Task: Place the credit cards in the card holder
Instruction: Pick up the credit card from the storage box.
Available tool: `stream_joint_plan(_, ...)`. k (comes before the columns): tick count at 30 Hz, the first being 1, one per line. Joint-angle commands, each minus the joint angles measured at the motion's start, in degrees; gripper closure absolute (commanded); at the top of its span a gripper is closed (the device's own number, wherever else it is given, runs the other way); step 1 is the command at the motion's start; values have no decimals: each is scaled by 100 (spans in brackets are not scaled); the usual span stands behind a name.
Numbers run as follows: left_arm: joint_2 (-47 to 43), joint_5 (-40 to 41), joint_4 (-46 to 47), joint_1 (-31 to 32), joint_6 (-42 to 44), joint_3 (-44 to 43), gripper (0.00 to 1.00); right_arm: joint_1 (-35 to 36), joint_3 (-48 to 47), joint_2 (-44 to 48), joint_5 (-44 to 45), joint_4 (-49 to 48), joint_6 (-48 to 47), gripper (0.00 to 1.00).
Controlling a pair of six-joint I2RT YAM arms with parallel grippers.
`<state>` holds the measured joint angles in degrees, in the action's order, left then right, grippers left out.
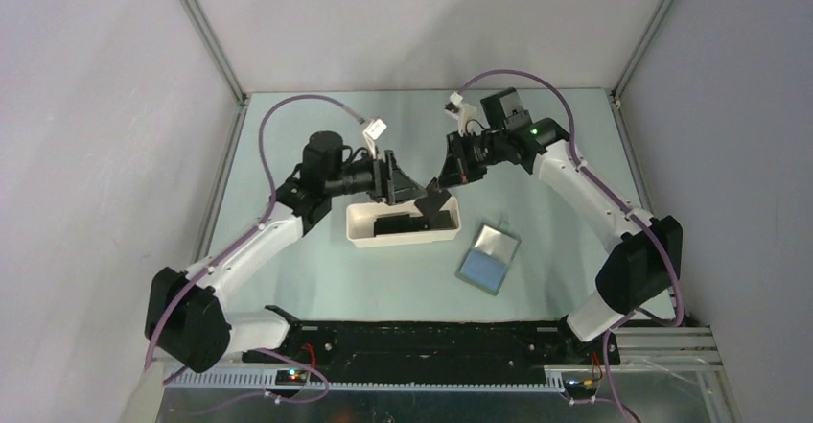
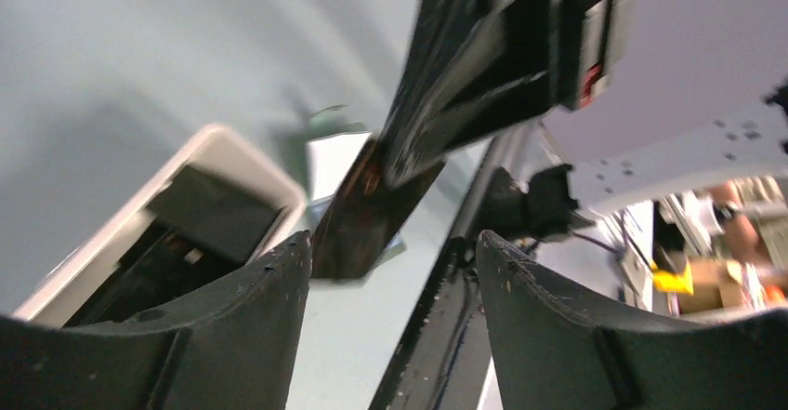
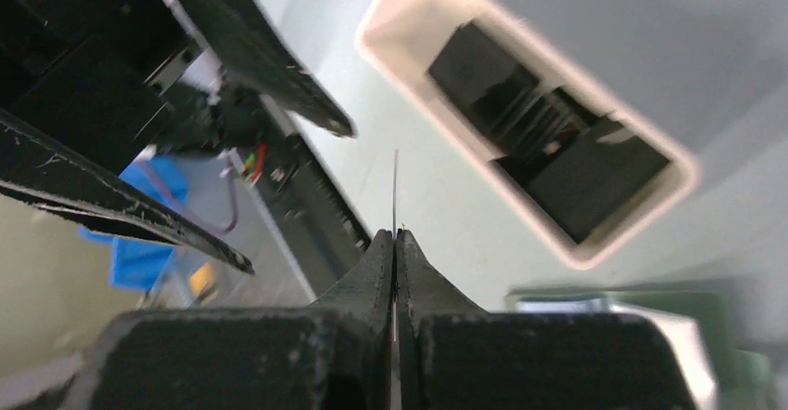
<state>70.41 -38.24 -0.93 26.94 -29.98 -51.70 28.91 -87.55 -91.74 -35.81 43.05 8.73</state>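
My right gripper point(image 3: 396, 235) is shut on one dark credit card, which the right wrist view shows edge-on as a thin line point(image 3: 396, 187). In the top view this card point(image 1: 439, 202) hangs tilted over the right end of the white tray point(image 1: 357, 235), below the right gripper point(image 1: 451, 176). My left gripper point(image 2: 392, 243) stands open just left of it point(image 1: 410, 191); the card point(image 2: 367, 210) sits just beyond its left fingertip, outside the jaws. More credit cards point(image 1: 393, 223) lie in the tray. The card holder point(image 1: 489, 258) lies open on the table, right of the tray.
The white tray point(image 2: 243, 154) lies near the middle, with its long side across the table. The black rail point(image 1: 431, 339) between the arm bases runs along the near edge. Grey walls close the table in on three sides.
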Motion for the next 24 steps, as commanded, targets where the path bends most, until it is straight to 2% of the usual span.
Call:
stream_joint_plan(1, 338, -992, 409, 304, 367, -523, 31, -76, 219, 462, -1674, 392, -359, 100)
stream_joint_plan(6, 624, -1538, 409, 514, 365, -735, 35, -283, 516, 722, -2400, 253, -230, 100)
stream_joint_plan(8, 705, -1798, 400, 595, 299, -766, 40, -355, 549, 740, -2540, 241, -213, 100)
stream_joint_plan(11, 816, -2065, 400, 692, 218, -734, 53, -469, 559, 716, -2764, 215, -190, 100)
stream_joint_plan(13, 880, -2265, 402, 756, 156, -698, 65, -518, 555, 703, -2899, 157, -113, 100)
stream_joint_plan(14, 909, -2301, 396, 781, 119, -682, 79, -544, 555, 703, -2920, 132, -89, 100)
stream_joint_plan(16, 923, -2305, 400, 794, 72, -642, 97, -556, 555, 712, -2879, 49, -2, 100)
stream_joint_plan(17, 905, -2156, 400, 797, 54, -612, 98, -568, 555, 722, -2859, 9, 65, 100)
stream_joint_plan(19, 798, -1776, 405, 791, -32, -579, 100, -584, 563, 768, -2646, -78, 230, 87)
stream_joint_plan(20, 702, -1613, 417, 789, -128, -565, 100, -600, 616, 805, -2449, -135, 307, 74)
stream_joint_plan(21, 645, -1227, 426, 794, -191, -542, 100, -612, 660, 928, -2330, -311, 492, 65)
stream_joint_plan(22, 496, -1035, 479, 808, -333, -525, 100, -638, 783, 1008, -2014, -405, 605, 48)
stream_joint_plan(23, 410, -535, 493, 829, -408, -474, 100, -657, 853, 1187, -1853, -614, 819, 41)
stream_joint_plan(24, 229, -250, 536, 839, -605, -443, 100, -686, 1060, 1296, -1601, -877, 931, 27)
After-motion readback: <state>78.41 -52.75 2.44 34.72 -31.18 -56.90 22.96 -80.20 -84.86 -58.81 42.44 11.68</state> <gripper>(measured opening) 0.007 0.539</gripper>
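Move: The credit card is pinched in the right fingertips, its middle some 3 cm to that hand's left, 2 cm back and 3 cm below it. From the open left hand the card lies about 3 cm to the right, 2 cm back and 3 cm below. The storage box sits roughly 4 cm back and 2 cm to the left of the left hand, 20 cm below; the open card holder is about 11 cm back, 15 cm to the right, 22 cm below. Back towards the bases by about 6 cm both hands travel together, the right also rising some 4 cm as its fingers swing up nearer level, while the left reaches rightward to the card, turning some 25 degrees clockwise. The left fingers then shut on the card's free part; only after that does the right hand open and let go, its parted fingers still on either side of the card. ##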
